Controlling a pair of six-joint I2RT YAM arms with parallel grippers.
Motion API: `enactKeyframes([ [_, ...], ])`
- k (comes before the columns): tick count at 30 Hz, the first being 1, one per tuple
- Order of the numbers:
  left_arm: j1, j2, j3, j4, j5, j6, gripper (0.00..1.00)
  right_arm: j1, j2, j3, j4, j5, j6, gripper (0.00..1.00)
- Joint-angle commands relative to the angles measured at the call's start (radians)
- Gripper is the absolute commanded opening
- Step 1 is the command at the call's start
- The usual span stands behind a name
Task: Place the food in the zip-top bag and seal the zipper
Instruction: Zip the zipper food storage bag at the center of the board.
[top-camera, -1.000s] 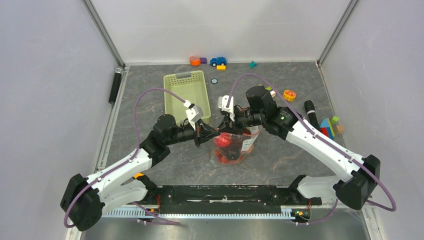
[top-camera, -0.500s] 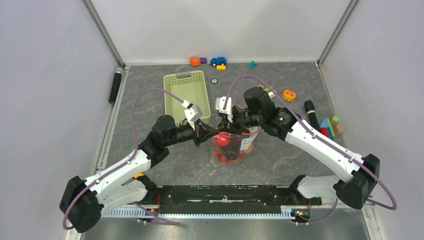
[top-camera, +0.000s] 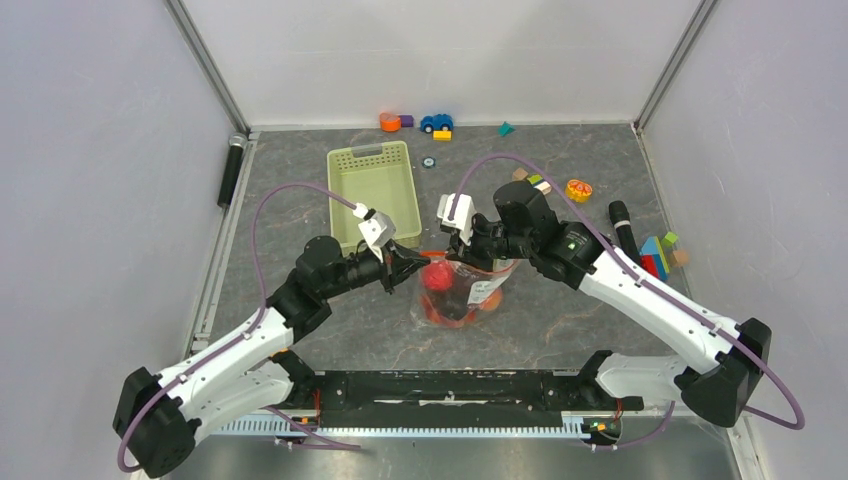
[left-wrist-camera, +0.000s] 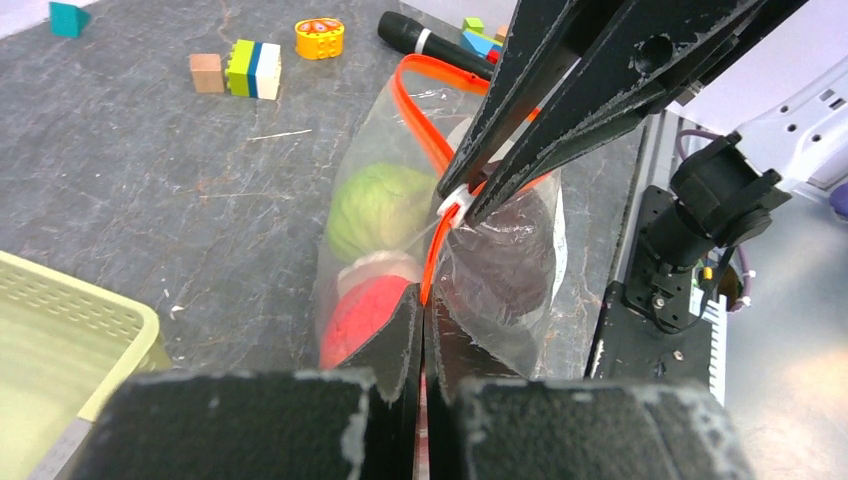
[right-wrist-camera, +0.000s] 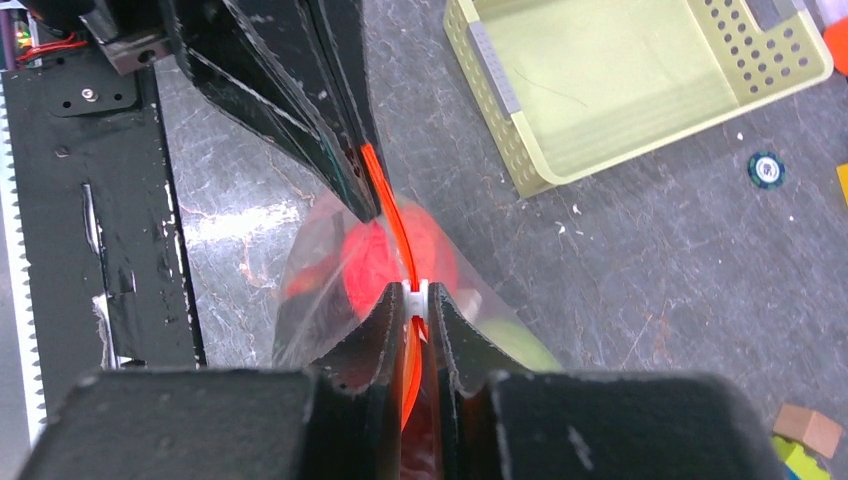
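Note:
The zip-top bag (top-camera: 455, 292) stands at the table's middle, and the food shows through its clear plastic. Inside are a green cabbage (left-wrist-camera: 380, 205), a red fruit (left-wrist-camera: 362, 312) and a dark purple piece (left-wrist-camera: 510, 262). My left gripper (left-wrist-camera: 422, 305) is shut on the near end of the orange-red zipper (left-wrist-camera: 415, 95). Farther along the strip, my right gripper (right-wrist-camera: 415, 296) is shut on the zipper's white slider (right-wrist-camera: 415, 290). In the top view the left gripper (top-camera: 406, 266) and right gripper (top-camera: 463, 252) face each other over the bag's mouth.
A pale green basket (top-camera: 372, 190) sits just behind the left gripper. Toy blocks (top-camera: 660, 250) and a black microphone (top-camera: 620, 222) lie to the right, with a yellow slice toy (top-camera: 578, 189) nearby. A toy car (top-camera: 436, 122) is by the back wall. Another microphone (top-camera: 231, 170) lies at the left edge.
My left gripper has drawn back to the left with the zipper end. The bag has shifted slightly left, and the strip now runs taut between the two grippers.

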Motion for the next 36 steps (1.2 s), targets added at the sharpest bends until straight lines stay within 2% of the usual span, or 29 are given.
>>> enactKeyframes([
  [1,0.003,-0.049,0.002,0.017,-0.086,0.057,0.02,-0.008,-0.028,-0.012,-0.053,0.109,0.024,0.00],
  [10,0.003,-0.088,-0.001,-0.040,-0.274,0.052,0.02,-0.007,-0.031,-0.017,-0.068,0.149,0.039,0.00],
  [26,0.003,-0.158,-0.019,-0.112,-0.432,0.065,0.02,-0.009,-0.026,-0.018,-0.070,0.173,0.049,0.00],
  [36,0.003,-0.172,-0.016,-0.135,-0.580,0.066,0.02,-0.009,-0.021,-0.019,-0.072,0.184,0.050,0.00],
])
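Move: The left fingers, shut on the zipper's left end, have the white slider about 6 cm to their right, 1 cm back and roughly level; the red fruit in the bag lies some 2 cm right, 4 cm back and 8 cm down, and the crate's middle 12 cm left, 15 cm ahead and 13 cm lower. The right hand already grips the slider; the mouth's still-open right corner is about 12 cm to its right, straight across and 3 cm lower. Keeping its pinch on the zipper's end, the left hand draws it away from the slider, about 6 cm to the left and nearly 4 cm forward towards the crate, level, while the wrist turns some 25 degrees counter-clockwise. The right hand keeps hold of the slider and works against that pull, easing only a centimetre or two right, forward and down with a slight clockwise turn, so that the zipper is drawn leftward through the slider. ##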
